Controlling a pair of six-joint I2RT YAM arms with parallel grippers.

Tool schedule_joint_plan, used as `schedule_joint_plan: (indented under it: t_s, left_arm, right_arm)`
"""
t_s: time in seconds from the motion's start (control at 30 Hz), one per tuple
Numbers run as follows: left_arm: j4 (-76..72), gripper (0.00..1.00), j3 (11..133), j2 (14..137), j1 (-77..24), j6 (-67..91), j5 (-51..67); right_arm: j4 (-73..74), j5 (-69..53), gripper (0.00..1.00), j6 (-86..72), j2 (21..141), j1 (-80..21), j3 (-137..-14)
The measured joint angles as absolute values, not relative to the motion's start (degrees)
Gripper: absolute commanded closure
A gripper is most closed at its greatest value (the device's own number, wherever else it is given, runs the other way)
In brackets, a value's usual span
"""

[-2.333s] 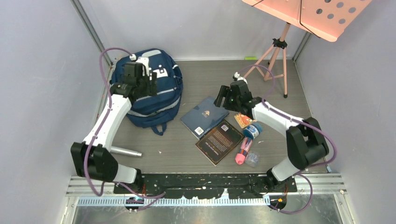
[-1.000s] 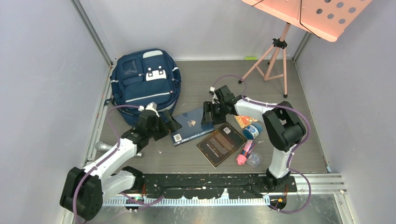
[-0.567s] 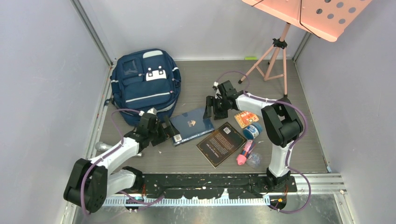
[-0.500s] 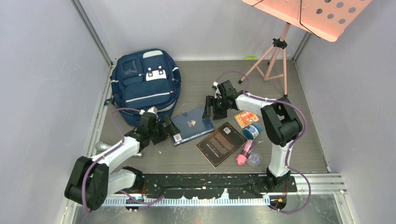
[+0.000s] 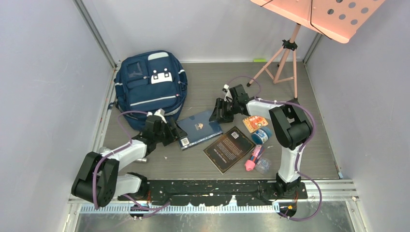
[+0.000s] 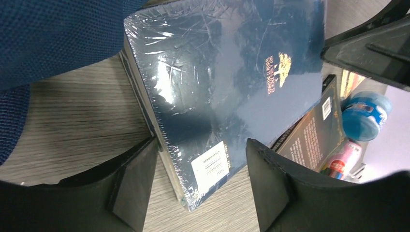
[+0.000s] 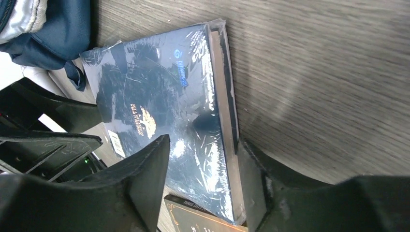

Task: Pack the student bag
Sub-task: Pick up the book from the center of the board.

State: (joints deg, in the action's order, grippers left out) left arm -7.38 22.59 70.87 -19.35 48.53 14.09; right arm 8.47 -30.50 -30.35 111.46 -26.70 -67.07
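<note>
The navy student bag [image 5: 150, 89] lies shut at the back left; its fabric shows in the left wrist view [image 6: 48, 38] and the right wrist view [image 7: 38, 29]. A shrink-wrapped blue book [image 5: 199, 128] lies flat on the floor in front of it. My left gripper [image 5: 175, 131] is open, its jaws astride the book's near left corner [image 6: 212, 96]. My right gripper [image 5: 220, 111] is open at the book's far right edge [image 7: 159, 96], one finger [image 7: 145, 179] over the cover, the other finger [image 7: 251, 183] against the page side.
A dark brown book [image 5: 228, 147] lies just beside the blue book's right corner. An orange packet [image 5: 252, 123], a blue tape roll [image 5: 261, 135] and a pink marker [image 5: 250, 159] lie to the right. A metal cylinder [image 5: 104, 151] lies at the left. A pink music stand [image 5: 285, 58] stands back right.
The left arm came off the bag and down to the book's left corner. The book slid left. The right gripper dropped to the book's right edge and holds there.
</note>
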Motion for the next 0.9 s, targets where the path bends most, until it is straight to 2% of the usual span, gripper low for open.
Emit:
schedule_joint_plan:
  t_s: [0.17,0.3,0.53,0.7,0.8,0.9]
  left_arm:
    - [-4.91,0.52,22.59,70.50,-19.18,45.98,12.58]
    - [-2.24,0.57,22.59,69.38,-19.00,44.42,11.29]
    - [-2.04,0.64,22.65,68.34,-18.79,44.84,13.15]
    - [-2.50,0.66,22.65,68.34,-18.57,44.60,14.70]
    - [-2.42,0.66,22.63,68.10,-18.35,44.29,14.94]
    - [-2.33,0.61,22.63,67.83,-18.26,43.38,15.22]
  right_arm:
    - [3.22,-30.50,0.63,-33.54,109.47,-26.11,-62.46]
    - [2.57,-30.85,0.68,-36.91,104.86,-26.11,-58.96]
    - [0.30,-33.80,0.69,-40.49,94.94,-26.52,-57.67]
    - [6.04,-32.34,0.69,-37.28,92.73,-28.49,-61.21]
    - [7.92,-30.44,0.69,-35.81,92.51,-29.80,-63.07]
    - [10.13,-28.21,0.68,-34.74,91.70,-31.31,-64.64]
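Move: Between the two hands lies the book, its middle roughly 8 cm to the right of the left hand, 2 cm ahead and 1 cm below; from the right hand it is about 7 cm left, 4 cm back and 1 cm below. The backpack's middle is some 12 cm left and 18 cm ahead of the left hand. The brown book lies 6 cm right of the right hand, 13 cm back and 3 cm lower; the orange booklet 16 cm right, 2 cm back, 3 cm lower. Closing on the book's two ends, both grippers pinch it across its thickness; then the right hand hoists its end about 12 cm, drawing back some 3 cm and slightly left while its fingers tip up around 10 degrees. The left hand dips a centimetre as it closes, comes back up and holds the left end low, only a centimetre or so back and left. ##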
